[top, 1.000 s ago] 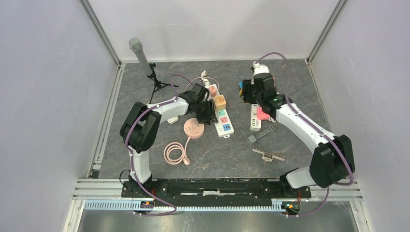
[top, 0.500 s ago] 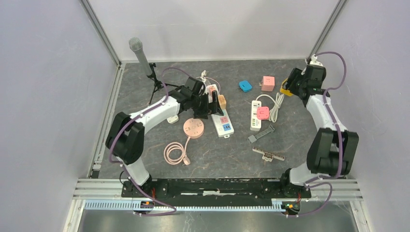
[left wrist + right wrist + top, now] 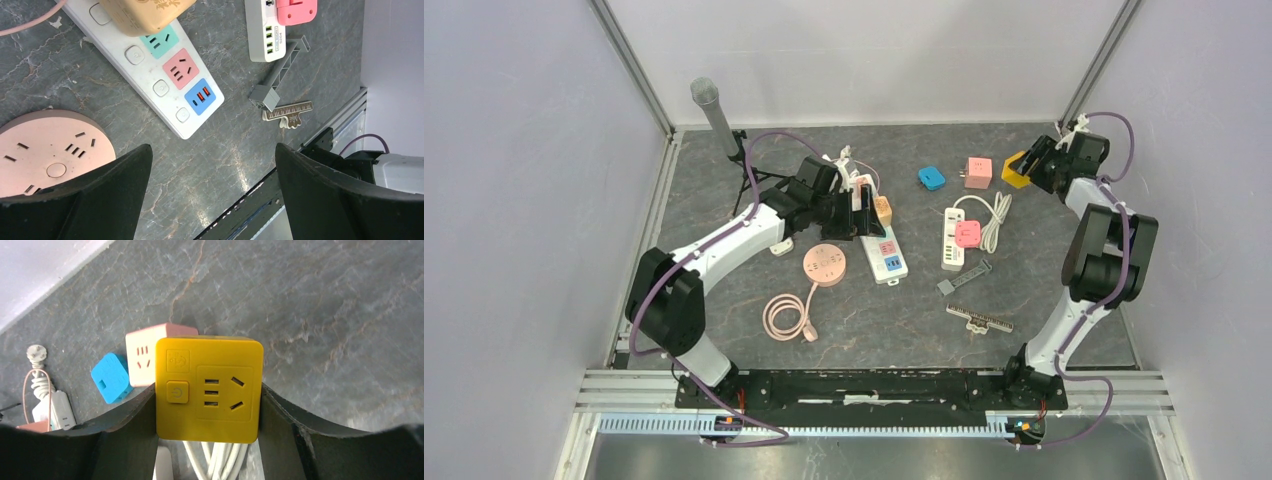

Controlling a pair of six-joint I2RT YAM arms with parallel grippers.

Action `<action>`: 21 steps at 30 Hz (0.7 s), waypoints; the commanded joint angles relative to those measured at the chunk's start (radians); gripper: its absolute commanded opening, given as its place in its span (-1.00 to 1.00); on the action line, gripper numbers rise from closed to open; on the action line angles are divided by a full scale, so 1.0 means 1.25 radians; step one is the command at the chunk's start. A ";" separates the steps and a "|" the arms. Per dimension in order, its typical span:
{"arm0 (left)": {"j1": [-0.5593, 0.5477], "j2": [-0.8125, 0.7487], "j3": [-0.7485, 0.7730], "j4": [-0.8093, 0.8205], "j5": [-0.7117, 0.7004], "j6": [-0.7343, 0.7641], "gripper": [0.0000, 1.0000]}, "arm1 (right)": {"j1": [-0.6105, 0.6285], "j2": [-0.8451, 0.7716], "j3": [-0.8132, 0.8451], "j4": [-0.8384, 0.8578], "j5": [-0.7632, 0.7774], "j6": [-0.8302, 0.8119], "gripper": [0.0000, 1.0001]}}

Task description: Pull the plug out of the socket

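My right gripper (image 3: pixel 1031 166) is at the back right corner, shut on a yellow cube plug (image 3: pixel 1015 170). In the right wrist view the yellow cube plug (image 3: pixel 209 365) fills the gap between both fingers of that gripper (image 3: pixel 207 390). A white power strip (image 3: pixel 885 256) with coloured sockets lies mid-table, and a tan cube plug (image 3: pixel 881 210) sits on its far end. My left gripper (image 3: pixel 864 215) hovers just left of that tan plug. In the left wrist view the gripper (image 3: pixel 214 150) is open and holds nothing, with the strip (image 3: pixel 155 82) and tan plug (image 3: pixel 145 15) ahead of it.
A round pink socket (image 3: pixel 824 264) with a coiled cord lies left of the strip. A second white strip (image 3: pixel 950 243) carries a pink plug (image 3: pixel 967 234). A blue cube (image 3: pixel 931 178) and pink cube (image 3: pixel 977 172) lie at the back. A microphone stand (image 3: pixel 724 130), grey bracket (image 3: pixel 964 279) and comb (image 3: pixel 980 319) are also there.
The right arm swung from the table's middle to the back right corner with the yellow cube in its grip. The left gripper opened and rose higher above the table.
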 commanded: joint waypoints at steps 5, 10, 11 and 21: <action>-0.003 0.006 0.034 -0.020 -0.023 0.060 0.96 | -0.021 0.142 0.124 0.105 -0.155 0.023 -0.26; -0.003 0.008 0.038 -0.030 -0.035 0.065 0.96 | -0.021 0.175 0.133 0.090 -0.158 0.008 -0.03; -0.003 0.007 0.039 -0.031 -0.037 0.065 0.96 | -0.021 0.176 0.136 0.077 -0.150 0.002 0.02; -0.004 0.005 0.031 -0.030 -0.038 0.059 0.96 | -0.022 0.120 0.177 -0.075 0.028 -0.077 0.96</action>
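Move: The right hand still holds the yellow cube plug in the air; the bare table spot for it is about 3 cm ahead and some 8 cm below, with practically no sideways offset. The pink cube plug stands about 4 cm ahead and 9 cm left of this hand, and the white cable coil lies roughly 9 cm back and 5 cm left. From the empty left hand, that spot is some 21 cm ahead, 38 cm right and 12 cm down. The right hand, keeping its pinch on the yellow cube plug, lowers it about 5 cm while easing some 3 cm forward, the forward part coming first, to the bare table just right of the pink cube plug. It then stays at that height and spreads its fingers wide to let go, drifting about 1.5 cm to the right as they open, with hardly any turn of the wrist. ##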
